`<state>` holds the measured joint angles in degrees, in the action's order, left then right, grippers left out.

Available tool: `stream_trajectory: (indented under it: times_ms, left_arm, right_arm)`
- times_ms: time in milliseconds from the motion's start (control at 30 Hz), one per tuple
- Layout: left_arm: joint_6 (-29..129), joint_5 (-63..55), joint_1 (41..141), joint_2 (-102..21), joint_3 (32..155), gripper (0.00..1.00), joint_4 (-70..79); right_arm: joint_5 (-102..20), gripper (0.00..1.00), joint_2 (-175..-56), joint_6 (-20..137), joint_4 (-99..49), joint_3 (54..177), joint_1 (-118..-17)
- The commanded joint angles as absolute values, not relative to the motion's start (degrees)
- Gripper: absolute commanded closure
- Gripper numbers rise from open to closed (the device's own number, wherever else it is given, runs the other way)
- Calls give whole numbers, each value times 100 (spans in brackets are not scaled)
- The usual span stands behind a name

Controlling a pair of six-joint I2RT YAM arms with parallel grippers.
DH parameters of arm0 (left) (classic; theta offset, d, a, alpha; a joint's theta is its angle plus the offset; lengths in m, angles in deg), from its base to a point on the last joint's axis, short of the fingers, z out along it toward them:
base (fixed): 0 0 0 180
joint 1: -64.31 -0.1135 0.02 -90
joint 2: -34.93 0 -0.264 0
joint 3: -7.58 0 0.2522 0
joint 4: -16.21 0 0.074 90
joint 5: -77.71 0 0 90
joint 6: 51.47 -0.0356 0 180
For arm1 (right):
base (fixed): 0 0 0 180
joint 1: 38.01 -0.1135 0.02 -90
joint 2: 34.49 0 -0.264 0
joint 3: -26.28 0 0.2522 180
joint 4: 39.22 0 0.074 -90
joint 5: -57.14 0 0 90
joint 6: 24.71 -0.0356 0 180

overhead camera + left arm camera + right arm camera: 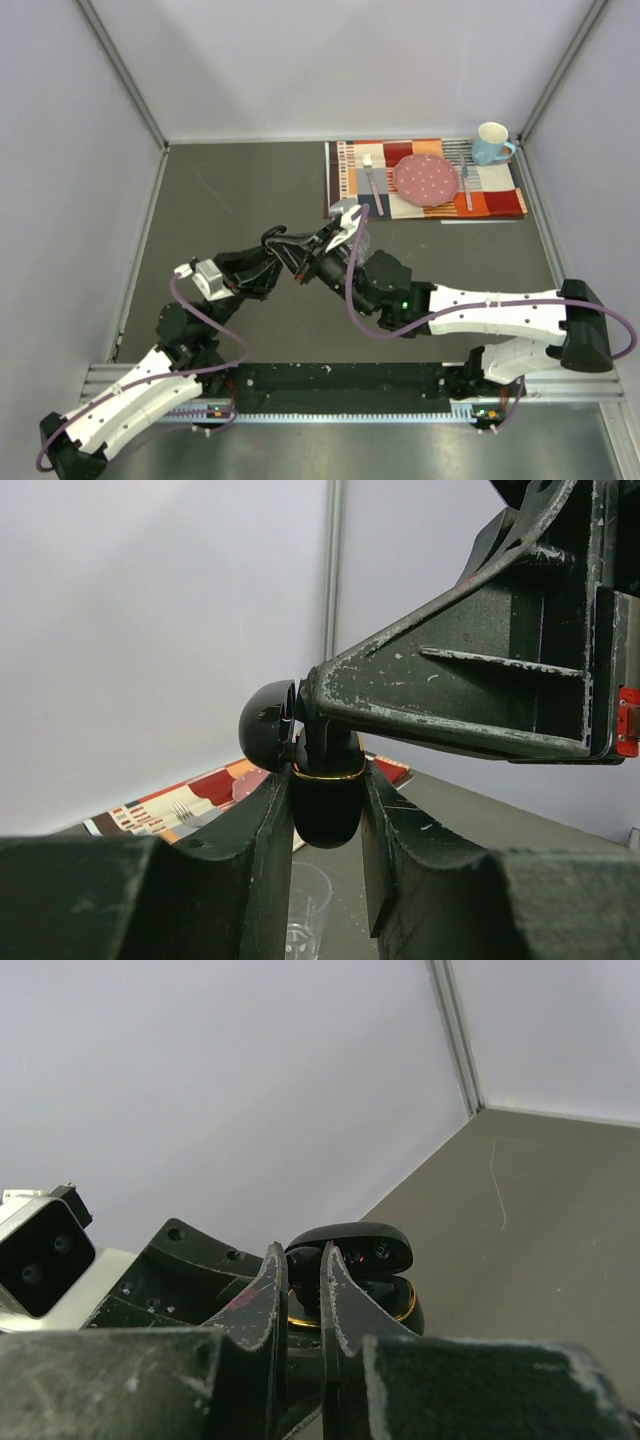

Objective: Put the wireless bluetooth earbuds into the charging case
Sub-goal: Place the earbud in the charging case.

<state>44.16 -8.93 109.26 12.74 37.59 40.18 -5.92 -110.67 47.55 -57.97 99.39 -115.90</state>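
The charging case point(325, 805) is a glossy black oval with a gold rim. It is held up off the table, its lid point(268, 725) hinged open to the left. My left gripper point(326, 772) is shut on the case's body. My right gripper point(300, 1255) reaches in from above, shut at the case's open mouth. The right wrist view shows the case point(400, 1305) and its lid point(360, 1245) just behind those fingers. From above, the left gripper point(290, 262) and right gripper point(314, 262) meet mid-table. The earbuds are out of view.
A clear plastic cup point(300, 910) stands on the table below the held case. At the back right lies a striped placemat point(495, 200) with a pink plate point(426, 178), a fork, a knife and a blue mug point(492, 143). Grey walls enclose the table.
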Motion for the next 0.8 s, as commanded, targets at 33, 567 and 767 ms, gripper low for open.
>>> stream_trajectory:
  times_ms: [33, 567, 767]
  left_arm:
    - [4468, -1123, 10922, 1428, 3716, 100, 4648]
    - [4477, -1088, 10914, 1498, 3672, 100, 4561]
    - [4459, -1053, 10914, 1507, 3690, 100, 4490]
  right_arm:
    - [-448, 100, -11008, 4596, -5482, 9884, -11711]
    - [-104, 68, -10938, 4736, -5253, 10156, -11711]
    - [-263, 48, -10771, 4797, -5349, 10280, -11720]
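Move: The left hand still holds the open charging case just past its fingertips, about 1 cm ahead, 1 cm right and 1 cm above the hand. From the right hand, whose nearly shut fingers pinch an earbud at the case's mouth, the case lies some 2 cm ahead, 1 cm left and 2 cm lower. The glass stands about 16 cm ahead of the right hand and 11 cm right; the fork some 32 cm ahead and 16 cm right, both roughly 30 cm down. With the earbud between its fingertips, the right hand pushes it down into the near socket of the case, sinking roughly 1 cm with barely any tilt. Its fingers then spread to nearly half open and let go of the earbud, while the hand stays close by the case. The left hand keeps its grip and sinks about 1 cm too. ##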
